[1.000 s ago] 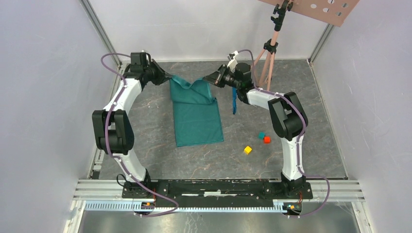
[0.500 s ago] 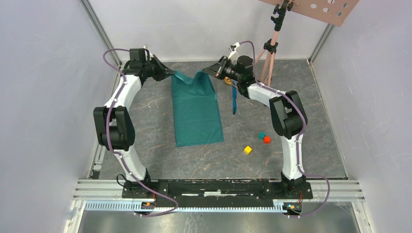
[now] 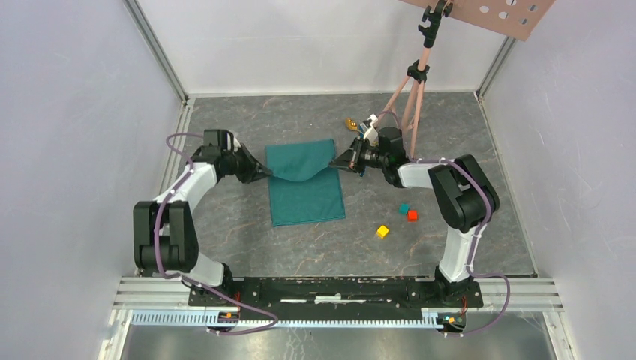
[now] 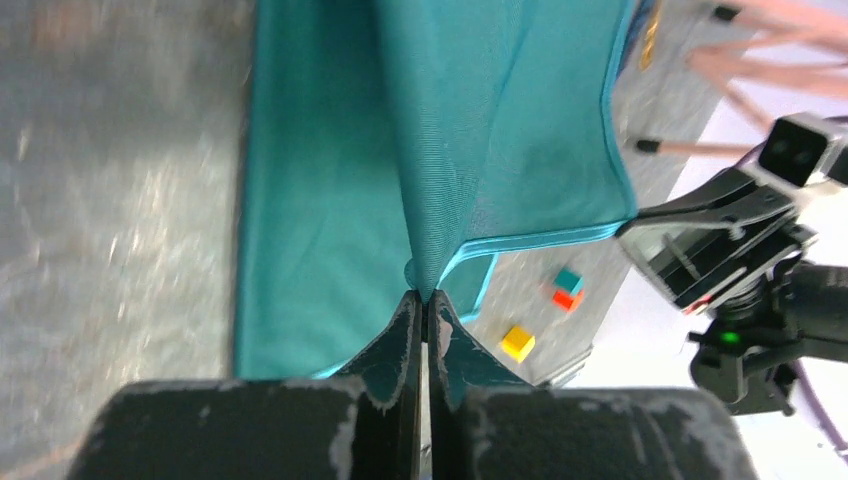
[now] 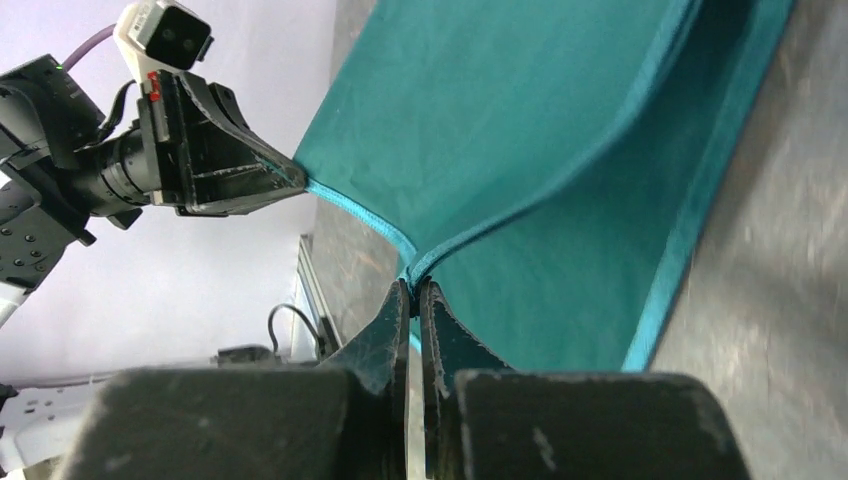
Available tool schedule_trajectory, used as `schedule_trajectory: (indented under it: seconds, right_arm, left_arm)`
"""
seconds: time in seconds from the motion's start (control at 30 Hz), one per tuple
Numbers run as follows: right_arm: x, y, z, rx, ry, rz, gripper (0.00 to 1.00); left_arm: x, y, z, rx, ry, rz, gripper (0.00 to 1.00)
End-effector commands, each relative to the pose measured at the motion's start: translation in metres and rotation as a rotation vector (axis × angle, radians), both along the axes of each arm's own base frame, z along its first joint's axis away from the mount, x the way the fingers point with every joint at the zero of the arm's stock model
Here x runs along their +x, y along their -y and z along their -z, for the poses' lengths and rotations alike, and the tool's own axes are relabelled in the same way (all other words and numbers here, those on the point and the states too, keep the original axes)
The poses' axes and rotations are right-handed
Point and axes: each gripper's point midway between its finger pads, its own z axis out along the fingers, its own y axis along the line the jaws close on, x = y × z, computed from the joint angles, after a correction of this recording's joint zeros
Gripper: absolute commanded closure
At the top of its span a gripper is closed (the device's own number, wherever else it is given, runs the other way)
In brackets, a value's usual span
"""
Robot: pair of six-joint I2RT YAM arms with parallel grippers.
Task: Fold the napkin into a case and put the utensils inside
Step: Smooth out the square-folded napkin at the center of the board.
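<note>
The teal-green napkin [image 3: 306, 196] lies mid-table with its far part lifted and doubled back over the near part. My left gripper [image 3: 264, 174] is shut on the left corner of the raised edge [image 4: 422, 297]. My right gripper [image 3: 343, 163] is shut on the right corner [image 5: 413, 285]. The cloth [image 4: 400, 120] sags between the two grips [image 5: 520, 130]. The gold spoon [image 3: 351, 124] lies on the table behind the right gripper. The blue utensil is mostly hidden under the right arm.
A yellow cube [image 3: 382, 232], a teal cube [image 3: 403, 209] and a red cube [image 3: 412, 216] sit right of the napkin. A tripod stand [image 3: 409, 90] rises at the back right. Metal rails border the grey tabletop [image 3: 315, 247].
Both grippers have come toward the near side and lower, carrying the napkin's far edge with them. The cloth now folds over itself instead of hanging stretched at the back.
</note>
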Motion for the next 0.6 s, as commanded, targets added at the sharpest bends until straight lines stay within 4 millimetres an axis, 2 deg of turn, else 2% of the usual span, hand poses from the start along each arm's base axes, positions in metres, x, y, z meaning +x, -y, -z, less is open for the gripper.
schedule_trajectory:
  seconds: [0.0,0.13,0.27,0.4,0.57]
  right_arm:
    - [-0.030,0.007,-0.022,0.026,0.089,-0.048,1.00]
    - [-0.054,0.012,-0.009,0.001,0.076,-0.070,1.00]
    - [-0.077,0.016,0.014,-0.039,0.036,-0.103,1.00]
    - [-0.091,0.022,0.030,-0.065,0.009,-0.110,1.00]
    - [-0.100,0.026,0.038,-0.074,-0.004,-0.118,1.00]
  left_arm:
    - [-0.046,0.006,0.012,-0.043,-0.011,0.033,0.98]
    - [-0.082,0.008,0.040,-0.059,-0.073,0.038,0.98]
    - [-0.100,0.009,0.056,-0.058,-0.117,0.040,0.98]
    - [-0.113,0.016,0.060,-0.086,-0.137,0.051,0.98]
    - [-0.122,0.021,0.063,-0.071,-0.146,0.062,0.98]
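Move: The left hand holds one corner of the napkin's raised flap; the near-left corner of the layer below, where that flap is being taken, lies about 16 cm back, level sideways, 10 cm down. The right hand holds the flap's other corner, with the near-right corner some 17 cm back and 5 cm right. From the right hand, the yellow cube is 21 cm back and 17 cm right, the blue knife 7 cm ahead and 10 cm right, all roughly 10 cm down. Back towards the robot and down, easing off towards the end, both arms together carry the flap over the lower layer to its near edge, fingers still shut on the corners. The left hand draws back about 12 cm and sinks some 7, tipping its fingers about 10 degrees farther forward and up from straight down; the right hand comes back some 10 cm and sinks about 5, edging right. ##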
